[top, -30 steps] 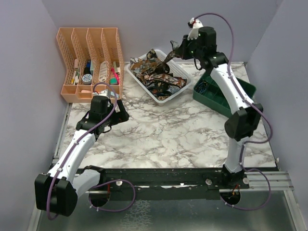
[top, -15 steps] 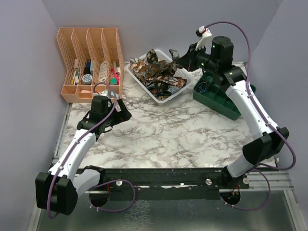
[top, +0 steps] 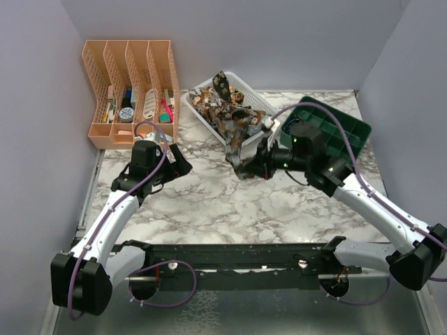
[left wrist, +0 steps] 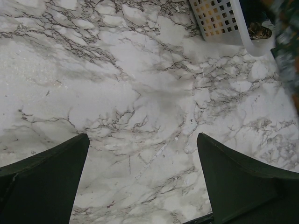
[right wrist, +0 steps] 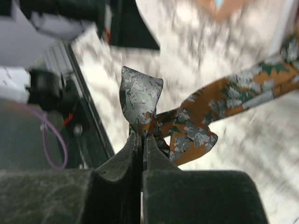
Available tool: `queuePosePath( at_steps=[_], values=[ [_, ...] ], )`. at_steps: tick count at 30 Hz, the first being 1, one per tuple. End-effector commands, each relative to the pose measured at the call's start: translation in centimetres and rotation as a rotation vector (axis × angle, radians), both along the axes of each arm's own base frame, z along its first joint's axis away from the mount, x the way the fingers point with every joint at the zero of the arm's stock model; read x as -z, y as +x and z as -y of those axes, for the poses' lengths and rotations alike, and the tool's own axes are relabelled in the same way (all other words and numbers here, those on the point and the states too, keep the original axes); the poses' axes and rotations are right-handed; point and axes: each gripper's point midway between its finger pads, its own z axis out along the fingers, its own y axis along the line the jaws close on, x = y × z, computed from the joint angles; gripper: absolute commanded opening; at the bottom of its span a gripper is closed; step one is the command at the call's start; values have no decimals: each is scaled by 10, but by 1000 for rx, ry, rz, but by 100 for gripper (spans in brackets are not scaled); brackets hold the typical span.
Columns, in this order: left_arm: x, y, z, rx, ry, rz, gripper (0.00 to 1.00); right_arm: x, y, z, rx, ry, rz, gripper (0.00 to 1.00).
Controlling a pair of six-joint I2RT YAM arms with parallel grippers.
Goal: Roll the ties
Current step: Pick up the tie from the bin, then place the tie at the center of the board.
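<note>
Several patterned ties [top: 209,99] lie heaped in a white basket [top: 259,103] at the back of the table. One orange, grey and dark tie [top: 236,132] stretches from the heap over the basket's near edge down toward the marble. My right gripper [top: 253,165] is shut on its end. In the right wrist view the jaws [right wrist: 141,135] pinch a fold of this tie [right wrist: 196,119], and the rest trails off to the upper right. My left gripper [top: 183,166] hovers over bare marble left of the basket, open and holding nothing [left wrist: 142,140].
An orange file organiser [top: 129,91] with pens and small items stands at the back left. A green tray [top: 346,129] sits at the back right, partly behind my right arm. The basket's corner [left wrist: 219,18] shows at the top of the left wrist view.
My right arm has swung down from above the basket toward the middle of the table, drawing one tie out over the basket's edge. The left arm has stayed put.
</note>
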Motion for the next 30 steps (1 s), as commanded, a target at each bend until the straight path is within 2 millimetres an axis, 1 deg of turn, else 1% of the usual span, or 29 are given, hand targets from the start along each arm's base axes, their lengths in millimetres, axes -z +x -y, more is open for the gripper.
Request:
queuePosePath(
  at_steps=[1, 3, 5, 8, 10, 12, 14, 15, 17, 19, 22, 23, 25, 26, 27, 28, 30],
  values=[
    [-3, -2, 3, 3, -37, 9, 99, 75, -26, 7, 4, -73, -176, 0],
    [-4, -2, 3, 2, -40, 9, 99, 105, -26, 14, 59, -112, -225, 1],
    [-4, -3, 3, 2, -42, 10, 99, 117, -27, 17, 57, -140, -241, 0],
    [-4, -5, 3, 2, -42, 14, 99, 127, -31, 17, 29, -165, -251, 0],
    [-4, -6, 2, 0, -42, 14, 99, 136, -39, 15, -25, -190, -279, 1],
    [-2, -7, 2, 0, -42, 12, 99, 146, -54, 15, -95, -212, -345, 1],
    [0, -8, 2, 1, -39, 8, 99, 159, -76, 15, -172, -218, -422, 1],
    [2, -9, 2, 1, -38, 5, 99, 166, -88, 15, -202, -216, -449, 0],
    [5, -9, 1, -2, -34, 0, 99, 186, -104, 19, -210, -242, -488, 1],
    [7, -10, 1, -3, -37, -4, 99, 200, -117, 20, -214, -275, -518, 0],
    [9, -10, 2, -1, -42, -7, 99, 217, -129, 22, -216, -320, -610, 0],
    [9, -10, 2, 0, -43, -8, 99, 228, -130, 25, -193, -353, -642, 0],
    [11, -10, 3, 3, -43, -11, 99, 253, -121, 35, -101, -444, -672, 1],
    [10, -9, 3, 3, -43, -9, 99, 264, -113, 41, -31, -495, -672, 0],
    [11, -9, 3, 4, -45, -12, 99, 271, -100, 47, 54, -540, -657, 1],
    [12, -9, 4, 7, -48, -14, 99, 276, -89, 52, 126, -569, -644, 1],
    [13, -9, 6, 13, -52, -17, 99, 274, -66, 57, 262, -592, -597, 1]
  ],
)
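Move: The right hand holds the tie some 30 cm above the table, with the tie's other end still running to the bin. The bare table by the front edge, where it goes, is about 9 cm back, 3 cm right and 29 cm below. The bin lies about 30 cm ahead and 3 cm left, the green tray about 24 cm ahead and 29 cm right. From the left hand, that bare spot lies roughly 13 cm back, 20 cm right and 14 cm below. Down above all, about 27 cm with a brief check halfway, the right hand swings the tie towards the bare table near the front edge, also drawing back some 11 cm, away from the bin. Its wrist tilts over so the fingers point much more steeply down, and they stay shut on the tie's end. ##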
